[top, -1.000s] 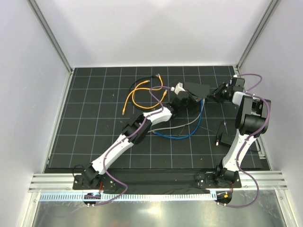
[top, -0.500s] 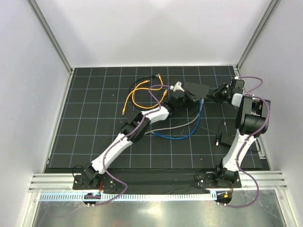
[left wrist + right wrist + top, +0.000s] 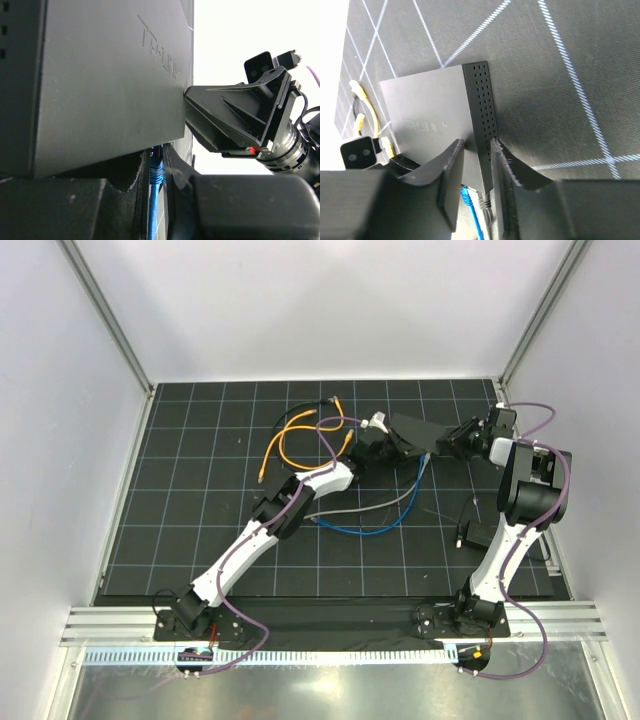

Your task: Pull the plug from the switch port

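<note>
The black switch (image 3: 415, 427) sits tilted at the back of the mat, and both grippers hold it up. My right gripper (image 3: 450, 438) is shut on its vented side edge (image 3: 481, 115), one finger on each face. My left gripper (image 3: 388, 448) is pressed up to the socket edge. In the left wrist view the switch (image 3: 100, 75) fills the upper left. The left gripper (image 3: 159, 157) is not closed on the blue plug (image 3: 155, 172), which still sits in its port. The right wrist view shows the blue plug (image 3: 468, 197) next to a grey plug (image 3: 486, 205).
A blue cable (image 3: 370, 530) and a grey cable (image 3: 370, 505) loop over the mat from the switch. Yellow (image 3: 300, 440) and black (image 3: 290, 418) cables lie at the back left. A small black part (image 3: 478, 535) lies beside the right arm. White walls enclose the mat.
My left gripper has moved slightly left. The blue cable loop has shifted slightly. The right gripper has stayed on the switch.
</note>
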You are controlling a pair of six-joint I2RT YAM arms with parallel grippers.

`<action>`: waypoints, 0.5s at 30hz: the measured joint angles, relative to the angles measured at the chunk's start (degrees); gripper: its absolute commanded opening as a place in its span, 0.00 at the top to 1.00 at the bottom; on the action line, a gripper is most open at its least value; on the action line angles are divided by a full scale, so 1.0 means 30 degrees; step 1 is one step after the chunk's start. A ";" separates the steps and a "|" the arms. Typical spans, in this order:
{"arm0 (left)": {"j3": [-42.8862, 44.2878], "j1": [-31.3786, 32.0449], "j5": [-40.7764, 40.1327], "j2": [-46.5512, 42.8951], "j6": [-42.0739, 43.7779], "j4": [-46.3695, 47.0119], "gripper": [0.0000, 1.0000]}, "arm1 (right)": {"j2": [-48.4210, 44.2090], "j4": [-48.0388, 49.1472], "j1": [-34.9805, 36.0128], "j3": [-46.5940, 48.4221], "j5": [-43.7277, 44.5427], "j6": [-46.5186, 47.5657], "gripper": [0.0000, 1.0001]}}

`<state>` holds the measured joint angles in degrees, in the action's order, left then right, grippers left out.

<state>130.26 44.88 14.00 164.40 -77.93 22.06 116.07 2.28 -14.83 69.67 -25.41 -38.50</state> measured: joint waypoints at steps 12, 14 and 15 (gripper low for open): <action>0.0896 0.0015 0.0000 0.0342 -0.0393 -0.0707 1.00 | -0.0903 -0.1705 0.0226 -0.0430 0.0284 0.1479 0.43; 0.1049 0.0015 -0.0022 0.0408 -0.0393 -0.0845 1.00 | -0.1166 -0.2149 0.0306 -0.0532 0.0342 0.1792 0.43; 0.1151 0.0015 -0.0029 0.0444 -0.0393 -0.0896 1.00 | -0.1239 -0.2310 0.0342 -0.0554 0.0350 0.1909 0.43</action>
<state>133.71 44.93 13.91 165.73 -79.11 19.38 112.36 -4.64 -13.80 68.01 -24.36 -32.77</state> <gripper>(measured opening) 0.154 0.574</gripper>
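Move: The left hand's fingers are already shut on the blue plug, at its port near the switch's right front corner; the switch's middle is about 6 cm ahead of that hand and 3 cm left. The right fingers still straddle the switch's right side; from that hand, the middle is some 3 cm ahead and 8 cm left. The blue plug is 3 cm back and 5 cm left of it, the grey plug 3 cm back and 3 cm left. The left fingers keep their pinch on the blue plug, that hand all but still, while the right fingers spread to over half open around the switch's right side. The right hand draws back about 2.5 cm along that side to the front corner, drifting slightly left and staying low. ##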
